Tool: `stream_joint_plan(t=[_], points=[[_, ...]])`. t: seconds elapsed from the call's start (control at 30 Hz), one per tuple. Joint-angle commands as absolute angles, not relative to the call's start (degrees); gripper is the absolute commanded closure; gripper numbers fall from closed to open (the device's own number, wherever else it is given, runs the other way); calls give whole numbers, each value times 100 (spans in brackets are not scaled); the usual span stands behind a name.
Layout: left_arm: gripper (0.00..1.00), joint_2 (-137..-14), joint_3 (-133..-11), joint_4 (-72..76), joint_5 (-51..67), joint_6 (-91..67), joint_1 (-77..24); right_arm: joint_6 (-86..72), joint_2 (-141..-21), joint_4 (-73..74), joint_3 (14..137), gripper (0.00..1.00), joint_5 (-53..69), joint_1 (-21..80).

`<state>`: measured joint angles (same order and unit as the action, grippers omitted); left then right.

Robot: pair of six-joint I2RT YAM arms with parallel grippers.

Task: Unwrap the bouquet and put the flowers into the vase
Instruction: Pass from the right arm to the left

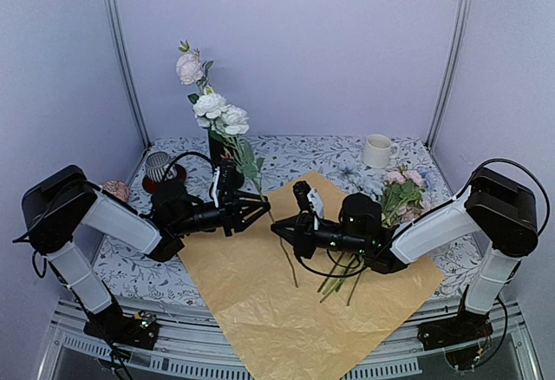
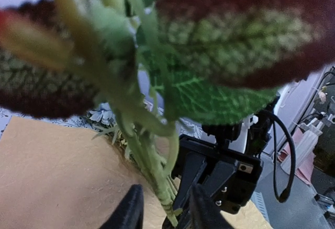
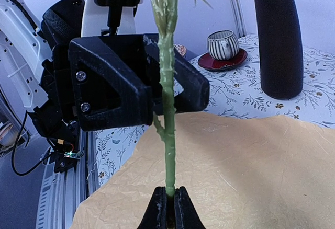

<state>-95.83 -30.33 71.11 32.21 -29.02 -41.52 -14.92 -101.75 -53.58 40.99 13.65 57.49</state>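
The bouquet's paper (image 1: 286,311) lies spread flat, orange-tan, in the middle of the table. My right gripper (image 1: 279,228) (image 3: 170,203) is shut on the middle of one green flower stem (image 3: 168,109), holding it upright above the paper. My left gripper (image 1: 260,209) (image 2: 165,208) straddles the same stem (image 2: 157,176) higher up, jaws partly open with a gap on each side. Blurred leaves (image 2: 220,98) fill the left wrist view. The black vase (image 1: 227,172) (image 3: 277,41) stands behind the left gripper with a pale pink rose rising from it. More flowers (image 1: 403,185), pink, lie at the paper's right edge.
A white mug (image 1: 377,150) stands at the back right. A striped grey-white cup on a red base (image 1: 158,167) (image 3: 222,46) sits at the back left near the vase. Loose green stems (image 1: 342,276) lie on the paper under the right arm.
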Motion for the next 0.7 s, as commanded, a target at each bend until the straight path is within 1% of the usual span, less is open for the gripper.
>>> stream_joint_plan(t=[0.0,0.07,0.17,0.2,0.33,0.57,0.67], points=[[75,-9659,-3225,6971,3426,-2844,-4166,-1378,-10273,-5445,4248,94,1336,5791],[84,-9652,-3227,6970,3436,-2817,-4168,-1359,-10274,-5446,4253,92,1336,5792],[98,-9597,-3197,6934,3390,-2759,-4165,-1274,-10255,-5437,4246,83,1300,5787],[100,-9571,-3186,6909,3370,-2732,-4162,-1239,-10236,-5432,4231,78,1262,5792],[100,-9456,-3158,6794,3297,-2635,-4166,-1096,-10151,-5440,4160,69,1103,5792],[100,-9246,-3082,6596,3054,-2460,-4163,-919,-9919,-5663,3921,62,749,5785],[100,-9158,-3035,6542,2955,-2377,-4166,-851,-9790,-5836,3754,61,521,5784]])
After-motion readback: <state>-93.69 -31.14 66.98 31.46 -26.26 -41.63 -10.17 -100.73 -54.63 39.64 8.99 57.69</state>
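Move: The white flower's stem already runs between the left gripper's half-closed fingers, about 1 cm to the right of that hand point and level with it. The right fingers still hold the stem lower down, right at their own hand point. From the left hand, the black vase stands some 20 cm ahead and 15 cm left, its middle about 5 cm lower. The loose stem ends lie about 15 cm right of the right hand, 3 cm back and 13 cm below it. Keep the left gripper in place beside the stem and shut its fingers fully, pinching the stem above the right fingers. As they close, open the right fingers to a bit over a third to let the stem go, then ease the right hand about 1 cm forward and 1 cm to the right, turning it about 5 degrees. ##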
